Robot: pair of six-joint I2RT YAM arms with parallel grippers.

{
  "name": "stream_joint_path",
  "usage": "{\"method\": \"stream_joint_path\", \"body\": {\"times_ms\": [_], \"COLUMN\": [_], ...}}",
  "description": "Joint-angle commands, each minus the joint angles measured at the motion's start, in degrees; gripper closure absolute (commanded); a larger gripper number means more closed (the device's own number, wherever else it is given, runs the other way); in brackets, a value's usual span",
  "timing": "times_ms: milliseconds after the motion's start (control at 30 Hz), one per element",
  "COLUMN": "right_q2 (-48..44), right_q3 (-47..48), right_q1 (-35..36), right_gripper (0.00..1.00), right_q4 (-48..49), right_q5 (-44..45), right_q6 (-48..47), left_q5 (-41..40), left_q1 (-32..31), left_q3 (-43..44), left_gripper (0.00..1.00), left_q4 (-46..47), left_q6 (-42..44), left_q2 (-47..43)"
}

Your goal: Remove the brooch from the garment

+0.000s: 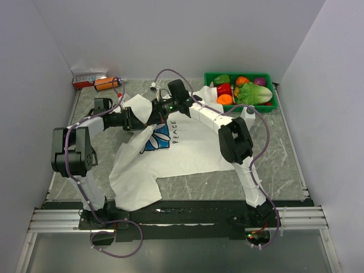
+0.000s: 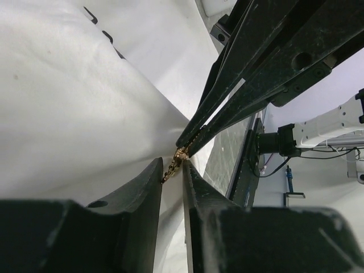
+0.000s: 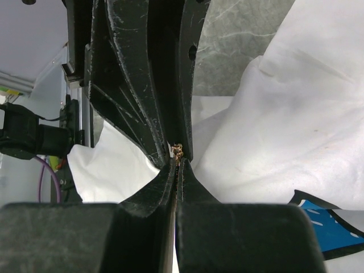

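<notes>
The garment (image 1: 193, 142), a white T-shirt with a blue print and "PEACE", lies crumpled on the grey table. Both grippers meet over its upper left part. The brooch (image 2: 175, 159), a tiny gold pin, sticks out of a raised fold of the white cloth (image 2: 68, 102). My left gripper (image 2: 172, 165) has its jaws narrowly apart with the brooch spanning the gap and touching both tips. My right gripper (image 3: 176, 162) is shut on the brooch (image 3: 177, 149) from the opposite side; it also shows in the left wrist view (image 2: 185, 146). In the top view the arms hide the brooch.
A green basket (image 1: 274, 94) of toy vegetables stands at the back right. A red-and-white box (image 1: 85, 78) and an orange item (image 1: 105, 84) lie at the back left. White walls close in on the table. Cables loop from both arms.
</notes>
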Motion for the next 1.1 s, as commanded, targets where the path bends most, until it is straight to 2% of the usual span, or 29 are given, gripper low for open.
{"method": "stream_joint_path", "body": {"times_ms": [0,300,400,433,467,567,600,700,933,1067], "right_q2": [1.13,1.66,1.84,1.49,0.97,-0.71,-1.23,-2.29,-3.96,-5.72], "right_q3": [3.56,2.95,3.04,2.95,2.52,0.76,0.58,-0.38,-1.88,-2.5], "right_q1": [0.59,0.42,-0.02,-0.37,-0.72,-2.12,-2.48,-3.45,-4.07,-3.8], "right_gripper": [1.0,1.0,1.0,0.95,0.81,0.63,0.61,0.55,0.53,0.53], "right_q4": [-0.97,-0.01,0.52,1.3,2.09,4.74,4.74,4.39,0.09,-4.66], "right_q5": [-1.71,-1.0,-1.88,-2.49,-2.5,-2.85,-2.94,-3.55,-1.98,1.37], "right_q6": [-0.42,1.77,2.82,3.18,4.74,7.21,7.31,6.78,2.22,-6.19], "left_q5": [3.17,5.8,5.46,5.1,5.01,4.75,4.66,4.31,2.03,-0.43], "left_q1": [-0.33,-0.42,-0.42,-0.42,-0.42,-0.5,-0.42,-0.42,-0.42,-0.42], "left_q3": [1.78,2.13,1.61,1.52,1.43,1.6,1.52,2.04,3.01,4.41], "left_gripper": [0.76,0.98,0.99,0.99,0.99,0.99,0.99,0.99,0.99,0.99], "left_q4": [4.4,-0.33,-1.04,-1.04,-1.56,-3.06,-3.41,-5.42,-8.68,-11.05], "left_q6": [-1.06,3.15,3.86,4.03,4.3,5.7,6.05,7.9,11.15,14.31], "left_q2": [0.13,-0.05,-0.83,-0.93,-0.84,-0.84,-0.84,-0.75,-1.54,-2.59]}}
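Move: The brooch sits right at both hands' fingertips, lifted with a fold of the garment: about 1 cm to the right of the left hand's point and 1 cm to the left of the right hand's point, level with both. The right fingers are already shut on it. The printed flower lies some 6 cm back, 4 cm right and 8 cm below the left hand; the PEACE lettering is about 10 cm right, 3 cm back and 8 cm below the right hand. Staying almost in place at first, the left fingers close and pinch the brooch from the left while the right hand still holds it; then the right fingers open to about half, let go and draw away some 3.5 cm to the right, also about 2 cm forward and 2 cm down. The left hand keeps its pinch, easing about 1.5 cm back and slightly down. ##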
